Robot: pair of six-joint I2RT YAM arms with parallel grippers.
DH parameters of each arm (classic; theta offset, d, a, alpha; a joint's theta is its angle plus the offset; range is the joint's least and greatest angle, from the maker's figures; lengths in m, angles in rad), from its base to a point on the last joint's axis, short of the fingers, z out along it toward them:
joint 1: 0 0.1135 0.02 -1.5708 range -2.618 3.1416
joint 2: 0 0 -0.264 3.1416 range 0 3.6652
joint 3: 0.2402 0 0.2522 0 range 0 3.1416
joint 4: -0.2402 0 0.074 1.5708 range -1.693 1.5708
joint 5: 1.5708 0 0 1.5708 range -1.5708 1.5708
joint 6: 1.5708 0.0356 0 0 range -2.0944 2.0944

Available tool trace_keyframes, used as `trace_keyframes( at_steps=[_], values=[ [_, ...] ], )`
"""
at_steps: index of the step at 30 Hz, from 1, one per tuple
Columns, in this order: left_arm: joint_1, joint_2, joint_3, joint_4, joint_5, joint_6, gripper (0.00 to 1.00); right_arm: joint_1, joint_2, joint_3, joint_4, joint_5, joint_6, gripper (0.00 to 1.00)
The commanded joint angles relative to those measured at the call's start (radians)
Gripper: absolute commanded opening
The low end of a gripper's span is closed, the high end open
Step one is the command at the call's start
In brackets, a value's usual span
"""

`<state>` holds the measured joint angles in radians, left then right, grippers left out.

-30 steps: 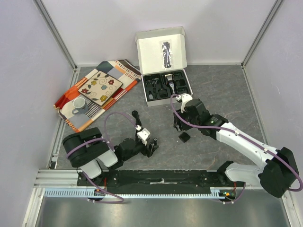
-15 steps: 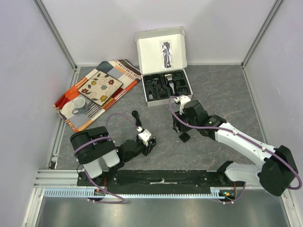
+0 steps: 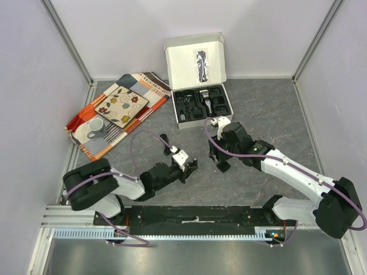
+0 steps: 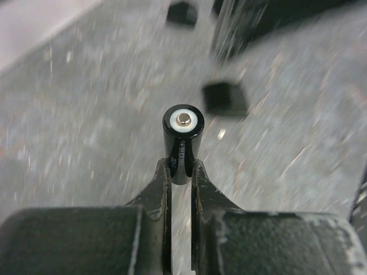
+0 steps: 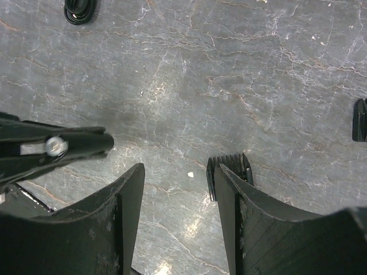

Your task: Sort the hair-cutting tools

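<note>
In the left wrist view my left gripper (image 4: 180, 170) is shut on a tiny black cylinder (image 4: 183, 132) with a white-ringed metal end, held well above the grey table. From above, that gripper (image 3: 190, 165) sits near the table's middle. My right gripper (image 3: 218, 162) stands open low over a squarish black comb attachment (image 5: 229, 162), whose toothed edge shows past the right finger (image 5: 229, 200). The same comb (image 4: 225, 99) lies just ahead of the cylinder. The black-and-silver clipper (image 3: 205, 98) lies in the box's tray.
The white box (image 3: 195, 60) with its black moulded tray (image 3: 202, 107) stands at the back centre. A patterned cloth (image 3: 132, 114) with a white cup (image 3: 96, 126) lies at the back left. A small black looped cord (image 3: 163, 139) and another black piece (image 5: 360, 120) lie on the table.
My left gripper has shut on the small cylinder and moved up and right toward the table's middle. My right gripper has shifted slightly left and lower over the comb attachment, still open.
</note>
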<state>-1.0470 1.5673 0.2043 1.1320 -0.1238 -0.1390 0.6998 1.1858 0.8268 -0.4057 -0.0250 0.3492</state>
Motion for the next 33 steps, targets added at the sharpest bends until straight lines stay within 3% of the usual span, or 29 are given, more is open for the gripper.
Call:
trace_keyframes(
  at_steps=[1, 3, 7, 14, 19, 26, 33],
  values=[
    [-0.007, -0.168, 0.104, -0.256, 0.075, -0.05, 0.02, 0.006, -0.023, 0.029, -0.012, 0.005, 0.01, 0.59],
    [-0.007, -0.251, 0.13, -0.342, 0.094, -0.056, 0.02, 0.007, -0.018, 0.041, -0.022, 0.004, 0.008, 0.59],
    [-0.007, -0.32, 0.298, -0.766, 0.161, -0.063, 0.02, 0.009, -0.035, 0.06, -0.042, 0.019, 0.004, 0.59],
    [-0.007, -0.213, 0.605, -1.225, 0.139, -0.111, 0.02, 0.009, -0.015, 0.15, -0.169, 0.215, -0.01, 0.6],
    [0.024, -0.132, 0.846, -1.383, 0.05, -0.143, 0.02, 0.009, -0.003, 0.169, -0.209, 0.344, 0.022, 0.61],
    [0.194, -0.014, 1.101, -1.534, 0.03, -0.212, 0.02, 0.009, -0.034, 0.182, -0.228, 0.454, 0.066, 0.62],
    [0.347, 0.265, 1.475, -1.724, 0.176, -0.223, 0.02, 0.009, -0.049, 0.173, -0.211, 0.467, 0.094, 0.64]
  ],
)
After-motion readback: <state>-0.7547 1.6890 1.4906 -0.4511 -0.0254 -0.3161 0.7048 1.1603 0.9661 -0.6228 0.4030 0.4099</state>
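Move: Pinched in the left fingers already and clear of the table is the battery; the open case it is taken to has its middle about 33 cm ahead of that hand, 4 cm to the right and 4 cm lower. Nearer comb: 4 cm ahead, 13 cm right; black cord: 14 cm ahead, 13 cm left. From the empty right hand the farther comb lies some 15 cm ahead, 12 cm right, 13 cm down, the nearer one 2 cm ahead and 4 cm right. Lifting the battery about 8 cm and drifting some 5 cm right first, the left hand then sweeps about 15 cm forward towards the case, still rising to 15 cm in all; it tips fingers-down and swings counter-clockwise, keeping its pinch. Half open and empty, the right hand shifts 6–7 cm right, slightly forward and up, towards the farther comb, turning some 20 degrees clockwise. ##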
